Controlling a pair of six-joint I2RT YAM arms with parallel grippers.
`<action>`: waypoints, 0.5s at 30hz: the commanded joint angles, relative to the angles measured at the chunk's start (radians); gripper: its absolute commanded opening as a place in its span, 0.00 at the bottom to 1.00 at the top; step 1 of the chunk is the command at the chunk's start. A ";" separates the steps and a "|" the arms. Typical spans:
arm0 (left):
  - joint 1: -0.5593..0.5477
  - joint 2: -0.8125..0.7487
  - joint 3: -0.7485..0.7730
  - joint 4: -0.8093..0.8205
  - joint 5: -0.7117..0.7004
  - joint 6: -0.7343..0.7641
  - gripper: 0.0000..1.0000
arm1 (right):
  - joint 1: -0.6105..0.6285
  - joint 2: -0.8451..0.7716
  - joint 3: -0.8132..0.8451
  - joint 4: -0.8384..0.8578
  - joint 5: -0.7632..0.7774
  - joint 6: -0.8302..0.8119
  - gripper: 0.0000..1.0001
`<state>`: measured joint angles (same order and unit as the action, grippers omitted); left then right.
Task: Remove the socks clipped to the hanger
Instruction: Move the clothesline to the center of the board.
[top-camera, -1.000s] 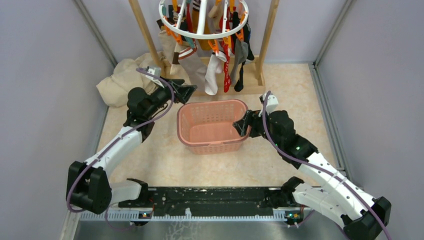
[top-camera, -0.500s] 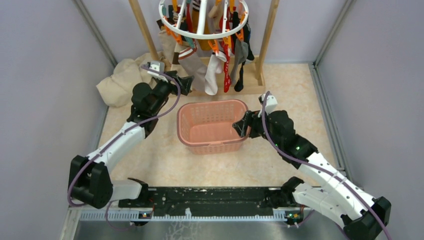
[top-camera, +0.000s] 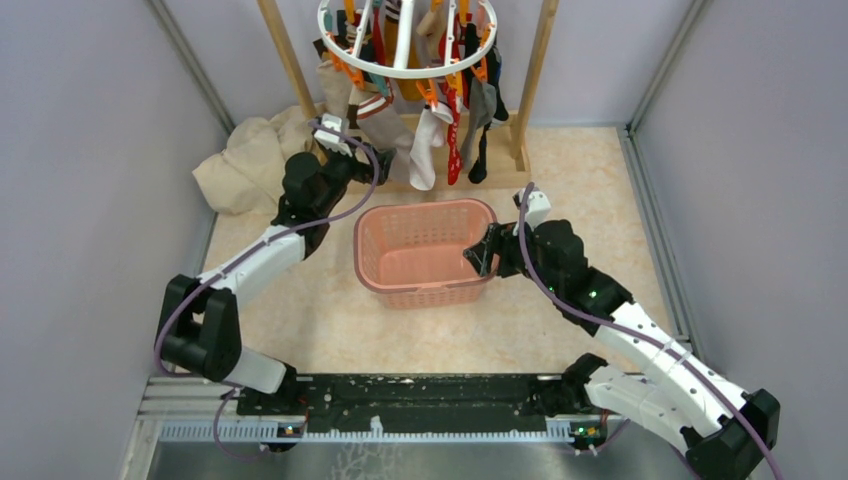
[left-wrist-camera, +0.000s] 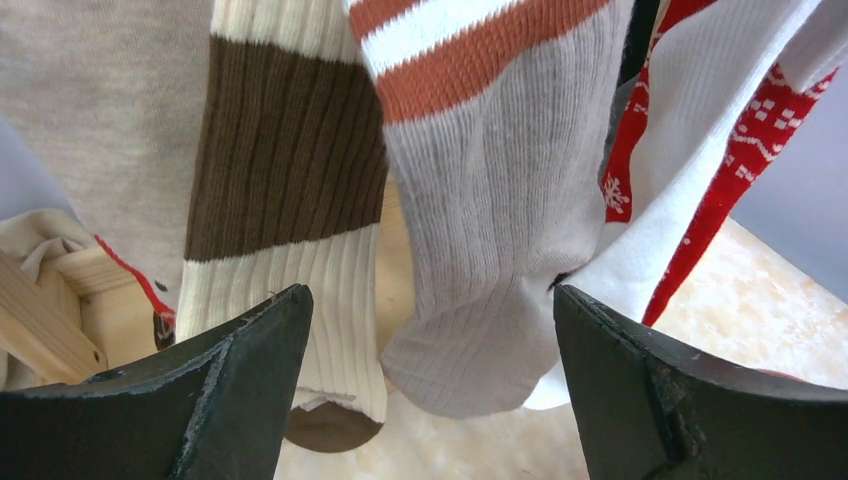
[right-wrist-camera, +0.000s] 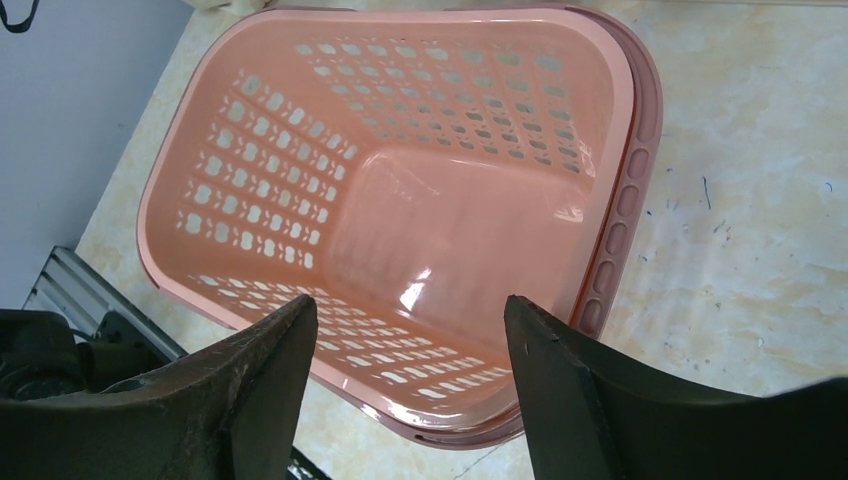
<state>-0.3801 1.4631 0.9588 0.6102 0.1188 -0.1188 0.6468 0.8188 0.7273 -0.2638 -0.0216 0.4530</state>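
The white ring hanger (top-camera: 404, 71) hangs at the top centre, with several socks (top-camera: 432, 140) clipped around it. A grey sock with orange stripes (left-wrist-camera: 490, 210) hangs in front of my left gripper (left-wrist-camera: 430, 300), its toe level with the open jaws and touching neither finger. Beside it hang a cream sock with a brown band (left-wrist-camera: 290, 200) and a red-and-white patterned one (left-wrist-camera: 720, 130). From above, my left gripper (top-camera: 368, 158) sits just below the hanger's left side. My right gripper (top-camera: 478, 255) (right-wrist-camera: 410, 310) stands open and empty over the right rim of the pink basket (right-wrist-camera: 640, 120).
The pink basket (top-camera: 425, 290) sits mid-floor under the hanger. The wooden rail frame (top-camera: 285, 60) flanks the hanger, with its base board (top-camera: 505, 178) behind the basket. A beige cloth heap (top-camera: 245, 160) lies at the back left. Grey walls close in on both sides.
My left arm has reached forward, bringing its open gripper up to the hanging socks. The right arm has hardly moved.
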 joint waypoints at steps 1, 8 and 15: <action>-0.004 0.017 0.051 0.066 -0.001 0.020 0.95 | -0.001 -0.008 0.042 0.019 -0.004 -0.016 0.69; -0.003 0.038 0.066 0.089 0.013 0.019 0.85 | -0.001 -0.007 0.035 0.021 -0.004 -0.016 0.69; -0.005 0.011 0.070 0.071 0.042 0.006 0.52 | -0.001 -0.007 0.036 0.022 -0.007 -0.015 0.69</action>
<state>-0.3798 1.4940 0.9947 0.6540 0.1379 -0.1112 0.6468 0.8188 0.7273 -0.2764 -0.0219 0.4530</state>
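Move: The striped grey sock hangs right in front of my left fingers: its middle is about 3 cm ahead, 2 cm to the right and some 4 cm higher, its foot reaching down between the open fingers. The cream-brown sock hangs about 4 cm ahead and 4 cm to the left, the white sock roughly 2 cm ahead and 9 cm to the right. From my right hand, the striped sock is some 22 cm ahead, 18 cm to the left and 12 cm higher. I raise my left hand about 1.5 cm along the striped grey sock while easing it forward by under 1 cm, the fingers still pointing ahead and to the right, nearly level. With the climb mostly done, I start closing the wide-open fingers on the sock's lower part, bringing the gap to a bit over half; the right finger comes up against the knit. ##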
